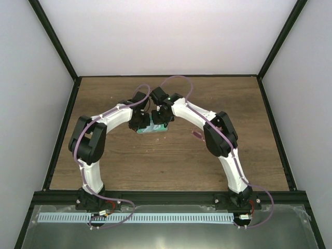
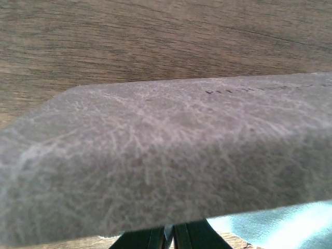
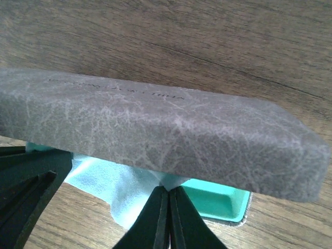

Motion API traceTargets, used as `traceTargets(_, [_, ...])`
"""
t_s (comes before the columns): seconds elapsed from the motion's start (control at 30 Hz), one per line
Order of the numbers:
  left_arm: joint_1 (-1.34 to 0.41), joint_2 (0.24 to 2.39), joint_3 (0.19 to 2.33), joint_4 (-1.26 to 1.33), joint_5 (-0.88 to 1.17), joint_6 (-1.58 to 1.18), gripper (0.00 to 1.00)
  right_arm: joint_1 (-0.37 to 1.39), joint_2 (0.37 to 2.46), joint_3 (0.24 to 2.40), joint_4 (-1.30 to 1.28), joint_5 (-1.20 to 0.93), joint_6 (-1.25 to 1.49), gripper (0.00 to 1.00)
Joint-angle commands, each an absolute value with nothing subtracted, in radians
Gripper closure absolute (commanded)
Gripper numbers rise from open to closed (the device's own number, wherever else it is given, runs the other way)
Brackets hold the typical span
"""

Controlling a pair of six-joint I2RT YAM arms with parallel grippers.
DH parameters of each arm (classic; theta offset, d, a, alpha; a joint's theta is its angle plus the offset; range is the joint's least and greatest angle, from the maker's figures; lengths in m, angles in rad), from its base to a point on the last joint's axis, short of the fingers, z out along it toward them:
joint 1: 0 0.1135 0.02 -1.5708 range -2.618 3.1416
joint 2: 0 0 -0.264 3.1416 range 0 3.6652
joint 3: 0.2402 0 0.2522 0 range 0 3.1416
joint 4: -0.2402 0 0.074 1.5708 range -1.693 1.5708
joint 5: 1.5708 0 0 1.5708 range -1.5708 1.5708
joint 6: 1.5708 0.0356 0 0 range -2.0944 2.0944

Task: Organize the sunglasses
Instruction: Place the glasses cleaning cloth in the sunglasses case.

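The grey case [image 1: 154, 127] lies at the middle of the wooden table, with both grippers meeting over it. Its lid [image 3: 155, 124] hangs half open above the green lining [image 3: 218, 199]. A light blue cloth [image 3: 119, 192] spills out of the case's near side. My right gripper [image 3: 168, 191] is shut, pinching a peak of that cloth just under the lid's edge. My left gripper [image 2: 170, 231] is shut too, its tips hidden under the lid [image 2: 155, 155], with the cloth [image 2: 280, 228] to its right. The sunglasses [image 1: 197, 136], small and pinkish, lie on the table right of the case.
The wooden table [image 1: 171, 166] is bounded by a black frame [image 1: 62, 129] and white walls. The right arm's elbow [image 1: 220, 135] rises close beside the sunglasses. Purple cables loop over both arms.
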State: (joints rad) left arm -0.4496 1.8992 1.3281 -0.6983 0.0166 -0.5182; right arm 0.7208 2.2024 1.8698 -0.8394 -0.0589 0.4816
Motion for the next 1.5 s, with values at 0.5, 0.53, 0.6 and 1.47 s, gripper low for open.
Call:
traceTargets(0.5, [-0.415, 1.952, 1.358, -0.698, 0.039, -0.466, 0.93, 0.704, 2.245, 1.875, -0.846, -0.033, 0.463, 0.99])
traceTargets(0.53, [-0.414, 1.954, 1.358, -0.695, 0.041, -0.464, 0.93, 0.704, 2.246, 1.873, -0.845, -0.031, 0.462, 0.99])
traceTargets(0.6, [-0.412, 1.958, 1.360, -0.693, 0.044, -0.461, 0.93, 0.704, 2.249, 1.870, -0.845, -0.030, 0.464, 0.99])
traceTargets(1.47, [-0.397, 1.844, 1.327, -0.698, 0.095, -0.412, 0.18, 0.711, 2.101, 1.724, -0.767, -0.029, 0.577, 0.74])
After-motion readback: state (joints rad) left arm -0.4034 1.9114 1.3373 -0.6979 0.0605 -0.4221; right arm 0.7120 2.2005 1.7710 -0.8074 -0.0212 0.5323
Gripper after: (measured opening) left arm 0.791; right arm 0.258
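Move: The left hand, pinching one end of the cleaning cloth, has the middle of the case's open tray some 4 cm to its right, roughly 1 cm ahead and about 3 cm below. For the right hand, holding the other end, the tray's middle is level with it, around 4 cm left and 4 cm below. The raised lid stands about 4 cm beyond the tray's middle; the sunglasses lie roughly 20 cm right of the right hand and 4 cm back. Downward into the case's open tray, behind the raised lid, both hands lower the held cloth: the right sinks about 3 cm while easing right, the left half that, edging slightly forward and left. The left fingers open wide and let go, then that hand starts back up; the right fingers part only about a quarter and that hand draws right and a little back. ##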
